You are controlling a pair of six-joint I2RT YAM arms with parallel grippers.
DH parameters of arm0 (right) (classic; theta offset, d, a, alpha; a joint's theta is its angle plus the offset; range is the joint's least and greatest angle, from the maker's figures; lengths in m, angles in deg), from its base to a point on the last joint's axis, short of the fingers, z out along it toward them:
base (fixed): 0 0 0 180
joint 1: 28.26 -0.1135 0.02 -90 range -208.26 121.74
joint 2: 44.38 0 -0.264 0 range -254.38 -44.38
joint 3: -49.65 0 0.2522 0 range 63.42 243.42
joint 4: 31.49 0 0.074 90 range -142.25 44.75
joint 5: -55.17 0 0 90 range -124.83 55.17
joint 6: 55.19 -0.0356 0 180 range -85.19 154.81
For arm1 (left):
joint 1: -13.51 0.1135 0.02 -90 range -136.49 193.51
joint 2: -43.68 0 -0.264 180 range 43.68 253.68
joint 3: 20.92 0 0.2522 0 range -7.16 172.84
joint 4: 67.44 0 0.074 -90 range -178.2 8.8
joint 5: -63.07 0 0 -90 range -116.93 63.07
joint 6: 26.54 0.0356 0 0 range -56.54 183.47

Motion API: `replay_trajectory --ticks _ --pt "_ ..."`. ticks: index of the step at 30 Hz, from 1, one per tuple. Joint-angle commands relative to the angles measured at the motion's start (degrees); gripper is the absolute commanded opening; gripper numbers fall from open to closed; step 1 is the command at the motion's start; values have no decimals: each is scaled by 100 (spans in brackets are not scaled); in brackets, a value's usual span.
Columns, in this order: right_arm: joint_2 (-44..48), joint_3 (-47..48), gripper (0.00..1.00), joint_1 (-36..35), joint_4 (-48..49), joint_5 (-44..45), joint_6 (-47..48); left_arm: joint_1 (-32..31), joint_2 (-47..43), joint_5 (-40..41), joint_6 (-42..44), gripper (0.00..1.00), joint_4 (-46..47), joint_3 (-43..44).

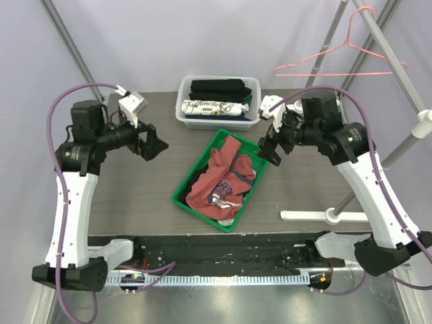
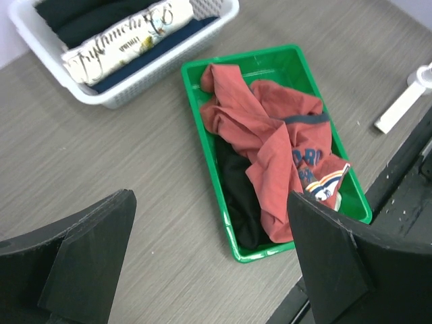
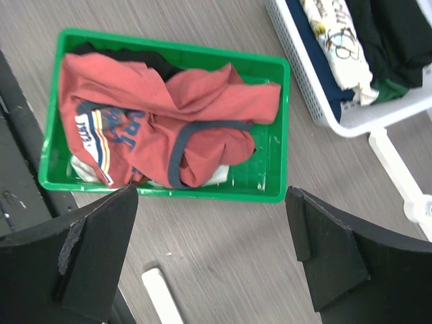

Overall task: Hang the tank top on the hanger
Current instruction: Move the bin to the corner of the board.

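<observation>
The rust-red tank top (image 1: 219, 181) lies crumpled in a green tray (image 1: 191, 177) at the table's middle, its navy trim and chest graphic showing (image 2: 270, 145) (image 3: 162, 121). The pink wire hanger (image 1: 351, 47) hangs from a rail at the back right. My left gripper (image 1: 152, 144) hovers left of the tray, open and empty (image 2: 209, 260). To the right of the tray, my right gripper (image 1: 268, 150) is also open with nothing in it (image 3: 209, 253). Both are held above the table, apart from the shirt.
A white basket (image 1: 254, 113) with folded black clothes and a white printed cloth stands behind the tray. A white garment rack's foot (image 1: 324, 216) and slanted poles (image 1: 395, 64) occupy the right side. Black cloth lies under the shirt in the tray.
</observation>
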Motion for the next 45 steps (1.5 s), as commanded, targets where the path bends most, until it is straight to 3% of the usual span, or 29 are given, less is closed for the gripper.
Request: replay_trajectory --ticks 1,15,31,45 --pt "115 -372 100 -28 398 516 152 -562 155 604 158 100 415 -330" --pt "668 -2033 100 -19 1444 1378 231 -1698 1016 1808 360 99 1144 -1174" --pt "854 -3238 100 -28 2630 1844 275 -1900 1957 2415 351 100 2129 -1738" --pt "932 -3564 100 -28 2833 1888 240 -2217 3064 2951 325 100 2797 -1721"
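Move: From the left gripper, the green bin's middle lies about 16 cm to the right, 6 cm ahead and some 33 cm down; from the right gripper it lies about 11 cm to the left, 7 cm ahead and 32 cm down. The white basket stands around 23 cm beyond the bin, straight out from it. The rack's near foot is about 23 cm to the right gripper's right and 5 cm back. Bring the left gripper down about 25 cm onto the bin's left side, swinging right early and then easing forward, and tip its fingers some 30 degrees steeper. Meanwhile lower the right gripper about 14 cm beside the bin's far right end, drifting forward and right and turning it clockwise as its fingers dip. Keep both wide open and stop clear above. ##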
